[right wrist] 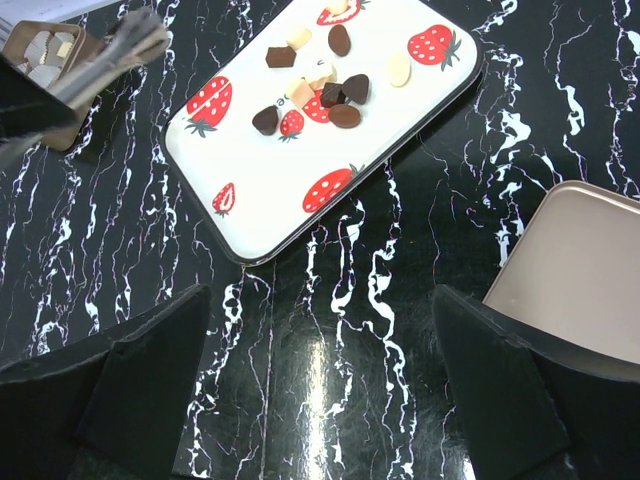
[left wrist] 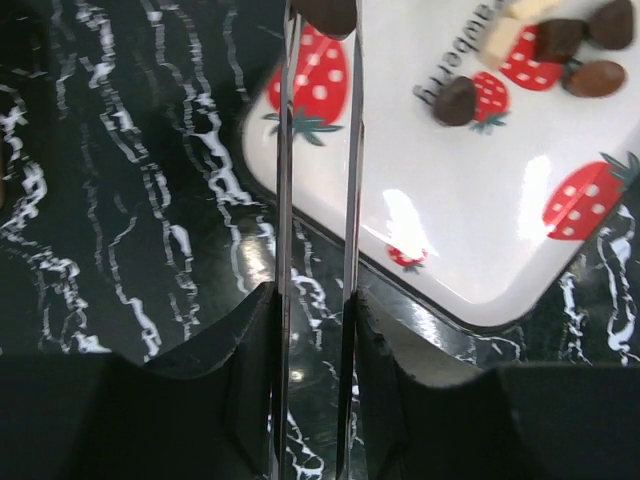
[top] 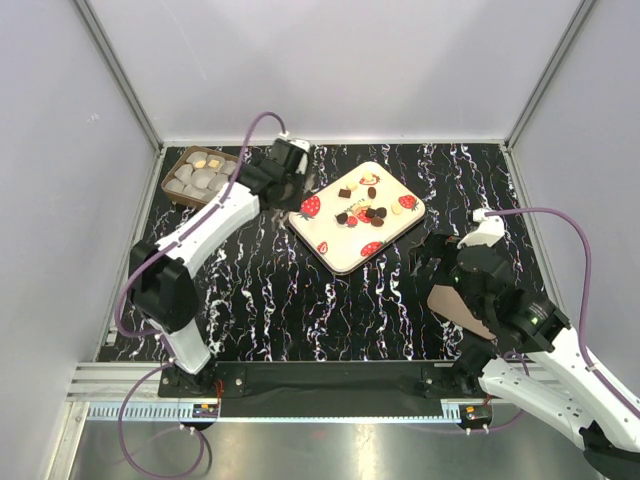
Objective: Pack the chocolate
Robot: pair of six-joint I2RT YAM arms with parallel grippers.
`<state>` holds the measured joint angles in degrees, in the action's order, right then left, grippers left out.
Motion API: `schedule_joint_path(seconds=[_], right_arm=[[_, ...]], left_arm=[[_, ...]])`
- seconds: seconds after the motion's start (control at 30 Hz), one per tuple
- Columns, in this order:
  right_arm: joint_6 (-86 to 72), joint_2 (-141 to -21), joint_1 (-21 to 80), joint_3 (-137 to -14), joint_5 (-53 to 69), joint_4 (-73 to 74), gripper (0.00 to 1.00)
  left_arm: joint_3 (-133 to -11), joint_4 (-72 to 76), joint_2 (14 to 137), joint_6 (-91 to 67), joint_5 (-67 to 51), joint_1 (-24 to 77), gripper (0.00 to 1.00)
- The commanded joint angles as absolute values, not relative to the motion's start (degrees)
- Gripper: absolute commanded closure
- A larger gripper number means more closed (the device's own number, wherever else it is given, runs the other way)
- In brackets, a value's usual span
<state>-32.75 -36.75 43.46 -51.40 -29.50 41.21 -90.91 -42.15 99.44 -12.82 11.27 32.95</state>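
Several pieces of chocolate (top: 365,213), dark brown, tan and cream, lie in a cluster on the white strawberry tray (top: 340,255). My left gripper (top: 290,175) hovers over the tray's left corner, between the tray and the brown box (top: 185,155). In the left wrist view it (left wrist: 312,300) is shut on thin metal tongs (left wrist: 285,200). The tong tips pinch one dark brown chocolate (left wrist: 325,12) above the tray's edge (left wrist: 300,215). My right gripper (right wrist: 320,310) stands open over bare table, just short of the tray (right wrist: 270,215), with nothing between its fingers.
The brown box, with white paper cups inside, sits at the back left (right wrist: 40,50). A tan lid (top: 455,305) lies flat beside my right gripper (top: 435,265), at its right in the wrist view (right wrist: 580,260). Grey walls enclose the black marbled table (top: 280,300).
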Motion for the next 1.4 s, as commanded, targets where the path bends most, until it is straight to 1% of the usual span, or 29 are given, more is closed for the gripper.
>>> schedule_joint_path(seconds=[0.0,0.03,0.23,0.43,0.6,0.83,1.23,1.37], right_arm=[[-31.8,-37.4,43.5,-51.7,-30.5,38.0,0.00],[-31.8,-37.4,43.6,-51.5,-30.5,38.0,0.00],[-31.1,-38.2,43.5,-51.2,-30.6,37.1,0.00],[-29.3,-39.5,43.6,-51.4,-32.1,36.7,0.00],[-27.2,-41.5,43.5,-52.6,-33.9,36.8,0.00],[-27.3,-42.4,43.5,-51.3,-35.1,35.5,0.00],[-26.0,-43.4,43.6,-51.0,-36.2,34.0,0.00],[-25.9,-43.6,43.6,-50.9,-36.3,33.8,0.00]], left_arm=[[-92.9,-42.4,95.1,-12.0,12.3,27.6,0.64],[-92.8,-42.2,94.8,-12.0,11.7,24.3,0.64],[-93.8,-40.8,95.1,-10.9,8.3,12.3,0.64],[-98.2,-40.1,99.7,-10.6,6.6,5.6,0.64],[-101.3,-38.9,104.0,-12.0,4.5,4.0,0.64],[-104.7,-38.8,110.4,-12.0,4.6,2.9,0.64],[-105.6,-36.7,115.0,-11.2,3.5,1.4,0.63],[-105.6,-36.1,115.5,-10.6,2.5,1.4,0.61]])
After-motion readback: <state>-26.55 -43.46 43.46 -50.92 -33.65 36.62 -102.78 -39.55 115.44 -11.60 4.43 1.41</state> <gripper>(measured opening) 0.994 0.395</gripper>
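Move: Some 17 cm ahead, 21 cm left and 17 cm below the left hand, which holds metal tongs with a dark chocolate in their tips, is the empty paper cup at the box's right corner. A filled cup sits about 4 cm left of that cup and 1 cm farther out. The tray's large strawberry print lies roughly 3 cm ahead of the hand, 0 cm sideways, 18 cm down. From the right hand the empty cup is about 33 cm ahead, 43 cm left, 24 cm below. Swinging quickly some 20 cm left from above the tray, the left hand rises about 3 cm, turns roughly 25 degrees counter-clockwise, then reaches forward about 12 cm in all and sinks some 7 cm from its high point over the box's right side. Its fingers keep the tongs squeezed on the chocolate. The open right hand eases about 2.5 cm forward, rolling slightly. ##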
